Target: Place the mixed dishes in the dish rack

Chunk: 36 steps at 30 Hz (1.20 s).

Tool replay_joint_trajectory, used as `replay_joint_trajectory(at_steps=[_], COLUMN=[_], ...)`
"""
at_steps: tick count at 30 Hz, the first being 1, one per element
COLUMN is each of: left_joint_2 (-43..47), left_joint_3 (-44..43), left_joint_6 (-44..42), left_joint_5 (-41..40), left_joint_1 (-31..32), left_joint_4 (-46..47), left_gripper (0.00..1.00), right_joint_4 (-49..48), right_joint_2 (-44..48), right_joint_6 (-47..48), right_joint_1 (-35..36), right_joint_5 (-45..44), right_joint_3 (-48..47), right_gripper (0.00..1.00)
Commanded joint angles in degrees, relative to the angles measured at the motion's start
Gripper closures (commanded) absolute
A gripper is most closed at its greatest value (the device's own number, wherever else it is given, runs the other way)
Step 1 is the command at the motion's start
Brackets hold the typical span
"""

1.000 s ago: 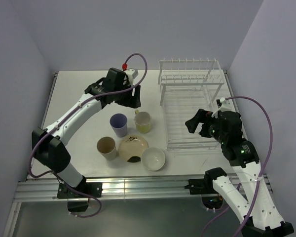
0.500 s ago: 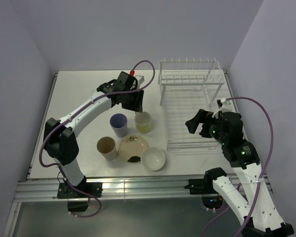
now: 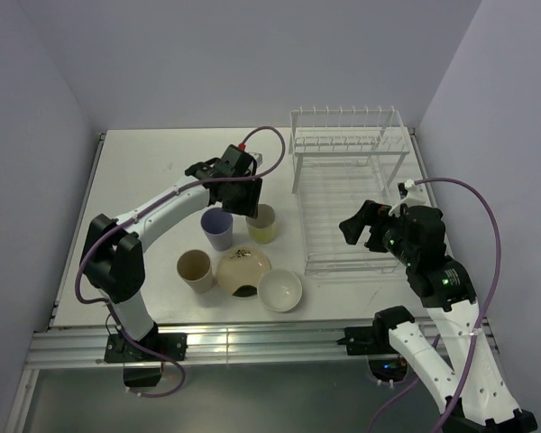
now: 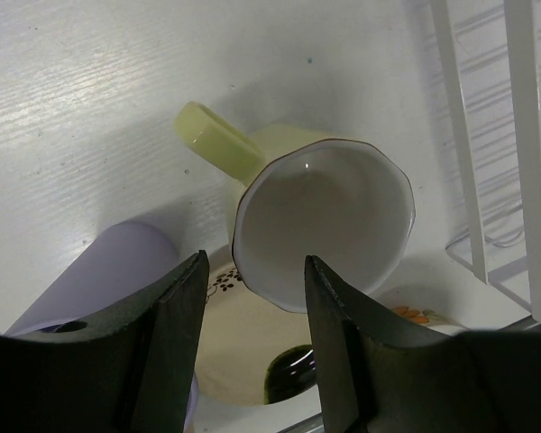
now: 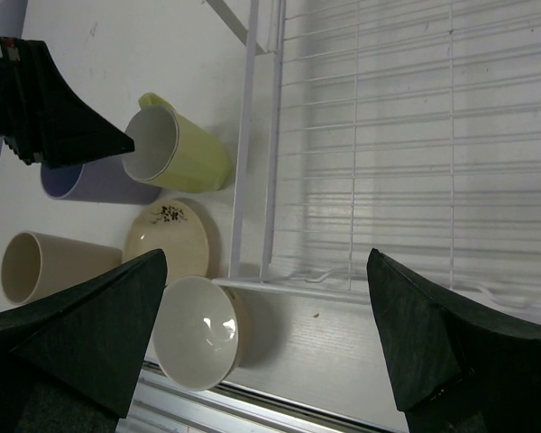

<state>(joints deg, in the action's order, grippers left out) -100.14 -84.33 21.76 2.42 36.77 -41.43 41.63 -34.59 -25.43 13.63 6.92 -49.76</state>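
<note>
The pale yellow-green mug [image 3: 262, 223] stands upright left of the white wire dish rack [image 3: 352, 194]. The lavender tumbler [image 3: 217, 227], tan tumbler [image 3: 195, 270], cream plate [image 3: 243, 271] and small white bowl [image 3: 279, 290] cluster around it. My left gripper [image 3: 246, 203] is open just above the mug [image 4: 325, 225], whose near rim shows between the fingers [image 4: 167, 352]; its handle [image 4: 218, 142] points away. The tumbler [image 4: 99, 271] and plate [image 4: 243, 352] lie below. My right gripper [image 3: 361, 225] is open and empty above the rack's front edge [image 5: 415, 135], with the bowl [image 5: 198, 329] between its fingers in view.
The rack's raised prong row [image 3: 347, 135] stands at its far end, near the back wall. The table's metal front rail [image 3: 252, 343] runs just in front of the bowl. Walls close in on the left and right.
My left gripper has come down over the mug. The right arm and the dishes have not moved.
</note>
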Motion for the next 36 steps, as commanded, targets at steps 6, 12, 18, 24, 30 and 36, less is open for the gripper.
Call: replay_joint_trajectory(at_steps=[6,12,18,24,30,36], left_joint_2=[-1.81,-5.06,-6.65,-6.83,-2.0,8.37], left_joint_3=[-0.74,-2.41,-3.82,-5.75,-6.81,-11.36], left_joint_6=[1.44,1.36,1.27,1.09,1.97,1.97], left_joint_5=[-1.19,-0.22,0.13,-0.92,-8.28,-12.52], left_joint_1=[0.23,0.23,0.23,0.23,0.23,0.23], left_joint_4=[1.44,1.7,2.23,1.79,1.44,-1.98], left_gripper=[0.47,0.51,0.66,0.99,1.0,1.0], right_joint_4=[-1.46,-1.2,-1.11,-1.02,-1.02,-0.23], right_joint_2=[0.49,0.31,0.22,0.05,-0.13,-1.01], right_joint_6=[1.0,1.0,1.08,1.08,1.0,1.09], right_joint_1=[0.26,0.26,0.26,0.26,0.35,0.35], right_joint_5=[-0.24,-0.15,-0.06,0.03,0.55,1.96], right_joint_3=[-0.78,-1.48,-1.75,-1.84,-2.01,-3.94], right_gripper=[0.0,0.0,0.0,0.0,0.0,0.0])
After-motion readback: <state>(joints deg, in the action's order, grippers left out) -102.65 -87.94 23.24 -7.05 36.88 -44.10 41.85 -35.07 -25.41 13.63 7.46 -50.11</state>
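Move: The yellow-green mug stands open end up below the left hand, its middle about 3 cm to the right, 1 cm ahead and 7 cm down, so its left rim is under the gap between the fingers. The purple cup is some 8 cm to the left and 1 cm back; the plate 9 cm back and 2 cm left; the white bowl about 14 cm back, 8 cm right. From the right hand the mug is roughly 12 cm ahead, 21 cm left and 18 cm below. The left hand pinches the mug's left wall: with the fingers half open it sinks about 4 cm, putting one finger inside the mug and the other outside, beside the purple cup. There the fingers close on the wall; then the hand lifts about 4 cm, drifting some 2 cm left and 1 to 2 cm forward and rolling slightly, still gripping the mug. ##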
